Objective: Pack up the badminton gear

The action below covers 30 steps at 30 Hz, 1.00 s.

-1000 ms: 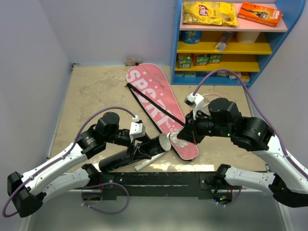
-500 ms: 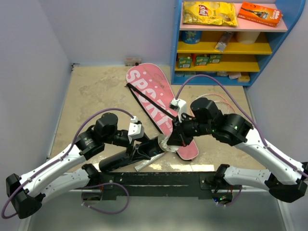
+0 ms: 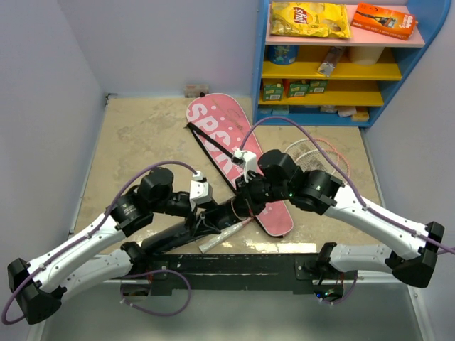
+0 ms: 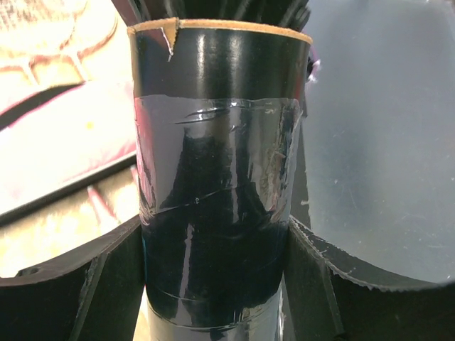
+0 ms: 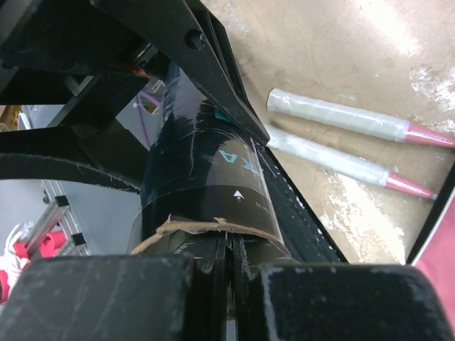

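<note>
My left gripper (image 4: 213,284) holds the long black tube (image 4: 213,177), one finger (image 4: 85,291) on each side of it. In the top view the tube (image 3: 178,238) lies slanted near the front edge, with the left gripper (image 3: 206,224) near its upper end. My right gripper (image 5: 231,249) is shut, and its tips reach into the tube's torn open mouth (image 5: 206,185). The pink bag lettered SPORT (image 3: 234,160) lies behind both arms. Two pale racket handles (image 5: 334,117) lie on the table beside the tube, and the pink racket heads (image 3: 316,153) show behind the right arm. No shuttlecock shows.
A blue and yellow shelf unit (image 3: 334,64) stands at the back right, with a yellow snack packet (image 3: 309,20) and an orange box (image 3: 384,20) on top. Walls close in the table on the left and at the back.
My right arm has swung left and brought its shut gripper to the tube's open end. The white shuttlecock seen at that end earlier no longer shows. The left arm has barely moved.
</note>
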Tool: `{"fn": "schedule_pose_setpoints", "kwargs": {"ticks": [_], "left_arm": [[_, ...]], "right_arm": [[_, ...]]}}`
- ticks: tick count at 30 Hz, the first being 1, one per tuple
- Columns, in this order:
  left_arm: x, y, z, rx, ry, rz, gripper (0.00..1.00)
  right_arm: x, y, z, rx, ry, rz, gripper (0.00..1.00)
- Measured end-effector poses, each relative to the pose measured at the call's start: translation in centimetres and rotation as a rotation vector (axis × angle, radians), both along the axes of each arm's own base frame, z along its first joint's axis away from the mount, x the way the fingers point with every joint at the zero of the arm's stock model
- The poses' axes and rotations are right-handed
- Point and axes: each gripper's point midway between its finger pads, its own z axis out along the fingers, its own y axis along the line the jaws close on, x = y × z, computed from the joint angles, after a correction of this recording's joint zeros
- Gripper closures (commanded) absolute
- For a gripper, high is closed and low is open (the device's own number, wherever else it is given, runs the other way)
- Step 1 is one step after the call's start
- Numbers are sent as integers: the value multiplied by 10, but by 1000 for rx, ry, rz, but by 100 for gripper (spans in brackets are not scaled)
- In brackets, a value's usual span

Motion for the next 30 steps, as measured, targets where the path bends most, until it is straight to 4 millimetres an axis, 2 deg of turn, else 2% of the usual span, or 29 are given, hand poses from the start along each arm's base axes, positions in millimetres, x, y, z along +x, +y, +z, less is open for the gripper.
{"fn": "schedule_pose_setpoints", "kwargs": {"ticks": [5, 7, 9, 12, 15, 21, 26, 28, 30], "left_arm": [[5, 6, -12, 51, 0, 37, 78], [8, 8, -16, 68, -3, 55, 78], [10, 10, -18, 75, -13, 67, 78], [12, 13, -22, 87, -25, 82, 78], [11, 13, -21, 86, -27, 81, 78], [7, 9, -14, 50, -30, 56, 78], [8, 3, -2, 3, -52, 45, 78], [8, 2, 0, -8, -55, 37, 78], [7, 1, 2, -19, -58, 29, 78]], "right_arm": [[2, 12, -20, 5, 12, -42, 99], [5, 15, -25, 2, 14, -58, 89], [7, 16, -27, -1, 12, -75, 69], [10, 13, -26, -7, 3, -101, 59], [11, 7, -18, -3, -18, -117, 53], [8, -5, 5, 17, -56, -137, 45], [10, -21, 31, 39, -110, -188, 43], [12, -32, 39, 31, -133, -220, 44], [15, -42, 42, 9, -151, -252, 55]]}}
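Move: The right hand already has its shut fingers and the shuttlecock at the tube's mouth, whose middle lies about 2 cm to its left, 1 cm back and 2 cm below. Some 24 cm below the right hand, the two white sticks lie 8 cm left and 4 cm ahead, and the pink racket bag 30 cm ahead and 2 cm left. From the left hand, gripping the tube, the mouth is 10 cm right, 3 cm ahead and 4 cm higher. The right hand's shut fingers press the shuttlecock down and left against the tube by about 3 cm, and the left hand, keeping its grip, gives some 2 cm before rising back. Then the right fingers open about halfway, let go and draw out of the mouth, up about 7 cm and to the right about 6 cm, the wrist turning some 10 degrees clockwise. ##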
